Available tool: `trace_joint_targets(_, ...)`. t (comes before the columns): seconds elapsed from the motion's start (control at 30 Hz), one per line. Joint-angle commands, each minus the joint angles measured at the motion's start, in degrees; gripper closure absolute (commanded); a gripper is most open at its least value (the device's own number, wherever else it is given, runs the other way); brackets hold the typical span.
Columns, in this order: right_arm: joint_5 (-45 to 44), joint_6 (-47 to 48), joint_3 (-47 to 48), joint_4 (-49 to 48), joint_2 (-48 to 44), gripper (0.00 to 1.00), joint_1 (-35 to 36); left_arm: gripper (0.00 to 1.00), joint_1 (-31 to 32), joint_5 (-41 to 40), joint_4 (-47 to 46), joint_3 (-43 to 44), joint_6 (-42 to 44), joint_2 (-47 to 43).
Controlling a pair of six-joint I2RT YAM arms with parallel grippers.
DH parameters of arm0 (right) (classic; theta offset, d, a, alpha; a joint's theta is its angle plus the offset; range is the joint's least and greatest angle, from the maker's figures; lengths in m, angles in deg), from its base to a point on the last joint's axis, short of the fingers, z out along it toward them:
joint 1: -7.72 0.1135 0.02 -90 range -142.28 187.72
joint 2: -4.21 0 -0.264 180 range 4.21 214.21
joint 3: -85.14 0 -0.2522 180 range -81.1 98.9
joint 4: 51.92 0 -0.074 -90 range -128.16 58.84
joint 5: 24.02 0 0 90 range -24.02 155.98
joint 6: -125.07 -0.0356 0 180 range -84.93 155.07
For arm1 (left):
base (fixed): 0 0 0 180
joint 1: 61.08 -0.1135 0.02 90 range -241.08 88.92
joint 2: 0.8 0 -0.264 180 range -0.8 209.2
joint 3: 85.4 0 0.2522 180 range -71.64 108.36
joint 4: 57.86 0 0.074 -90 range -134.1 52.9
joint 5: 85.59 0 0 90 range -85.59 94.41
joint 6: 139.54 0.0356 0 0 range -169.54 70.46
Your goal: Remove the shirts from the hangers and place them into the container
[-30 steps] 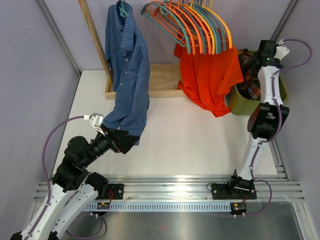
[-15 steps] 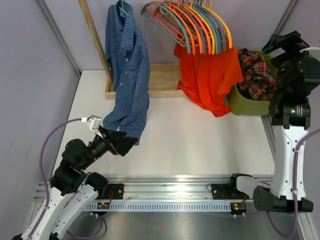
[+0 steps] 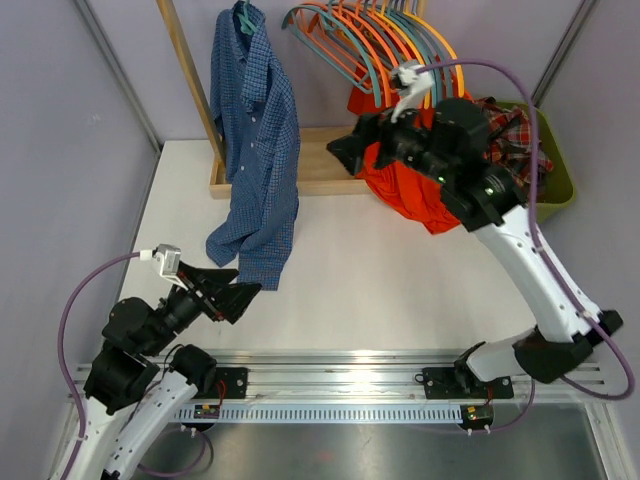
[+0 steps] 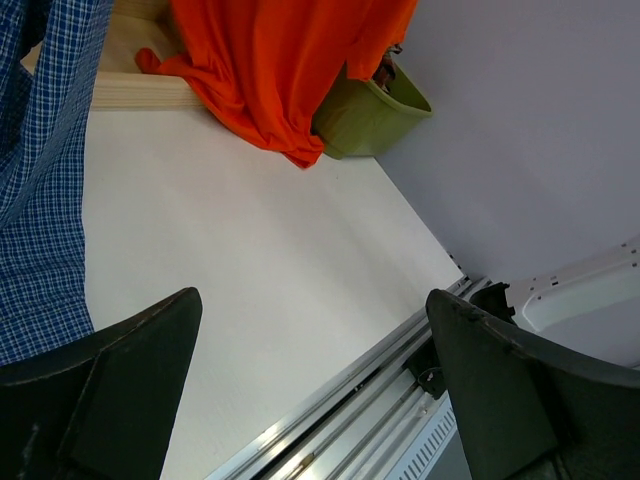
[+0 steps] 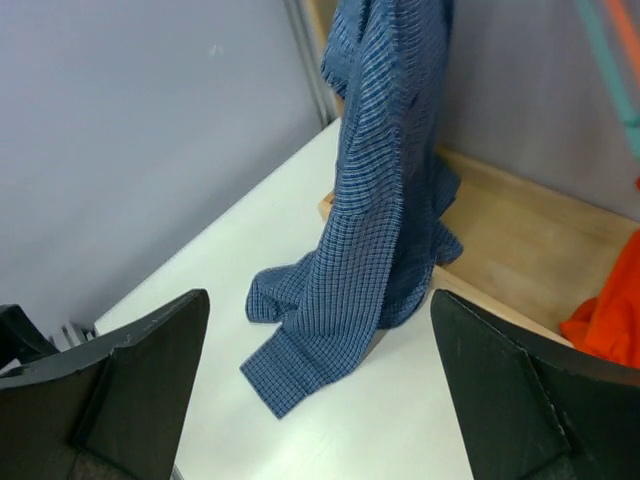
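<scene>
A dark blue small-check shirt point(image 3: 255, 120) hangs from a teal hanger at the back left, its hem and sleeve lying on the table point(image 5: 345, 300). An orange-red shirt point(image 3: 405, 195) hangs under the bunch of orange, teal and yellow hangers point(image 3: 375, 40), partly hidden by my right arm. The olive-green container point(image 3: 560, 185) stands at the back right with a plaid shirt point(image 3: 515, 125) in it. My right gripper point(image 3: 345, 155) is open in front of the orange-red shirt, facing the blue one. My left gripper point(image 3: 232, 287) is open and empty, just near of the blue shirt's hem point(image 4: 40, 250).
A flat wooden base frame point(image 3: 320, 170) with an upright wooden post point(image 3: 185, 80) carries the rack. Grey walls close in on both sides. A metal rail point(image 3: 340, 375) runs along the near table edge. The left wrist view shows the container point(image 4: 375, 110) beyond the orange-red shirt point(image 4: 270, 70).
My right arm swung from over the container leftward across the orange-red shirt, now facing the blue shirt. My left gripper drew back a little toward the near left.
</scene>
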Motion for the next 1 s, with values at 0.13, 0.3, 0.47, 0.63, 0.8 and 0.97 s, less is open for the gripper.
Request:
trace_joint_targets(0.13, -3.1, 9.1, 25.4, 13.1, 21.3, 0.00, 7.2, 0.01, -0.1, -1.4, 1.2, 2.2, 1.2, -1.9)
trace_joint_targets(0.3, -11.3, 9.6, 48.7, 19.6, 35.5, 0.01, 7.8, 0.01, -0.1, -1.5, 1.7, 2.7, 1.6, -2.4)
trace_joint_targets(0.47, -18.1, 13.5, 49.8, 10.5, 40.5, 0.01, 8.2, 0.01, -0.1, -1.1, 1.1, 2.6, 1.4, -2.7)
trace_joint_targets(0.63, -19.3, 15.2, 46.7, 0.9, 43.0, 0.01, 8.3, 0.01, -0.1, -1.0, 1.0, 2.7, 1.5, -2.7)
trace_joint_targets(0.8, -18.6, 16.3, 47.7, -8.1, 46.4, 0.01, 8.4, 0.01, -0.1, -1.1, 1.2, 3.0, 1.3, -3.3)
trace_joint_targets(0.97, -20.1, 16.8, 52.0, -15.0, 51.8, 0.00, 8.4, 0.01, -0.1, -1.6, 2.4, 3.8, 1.2, -4.5)
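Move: The dark blue checked shirt hangs about 24 cm ahead of the right gripper and 19 cm to its left, its middle some 8 cm lower. The empty hangers are roughly 25 cm ahead, 6 cm to the right and 8 cm above; the orange shirt hangs some 20 cm ahead, 17 cm to the right and 20 cm below. From the left gripper, the blue shirt lies about 40 cm ahead, 3 cm to the right and 8 cm higher. Bring the right gripper, fingers wide open, to the hanging blue shirt: swing left about 10 cm first while starting forward, then reach mainly forward, for some 17 cm forward and 14 cm left overall, sinking slightly. Tip the fingertips up 10 to 15 degrees and turn the hand about 10 degrees clockwise, leaving the fingers open beside the shirt's upper part. ##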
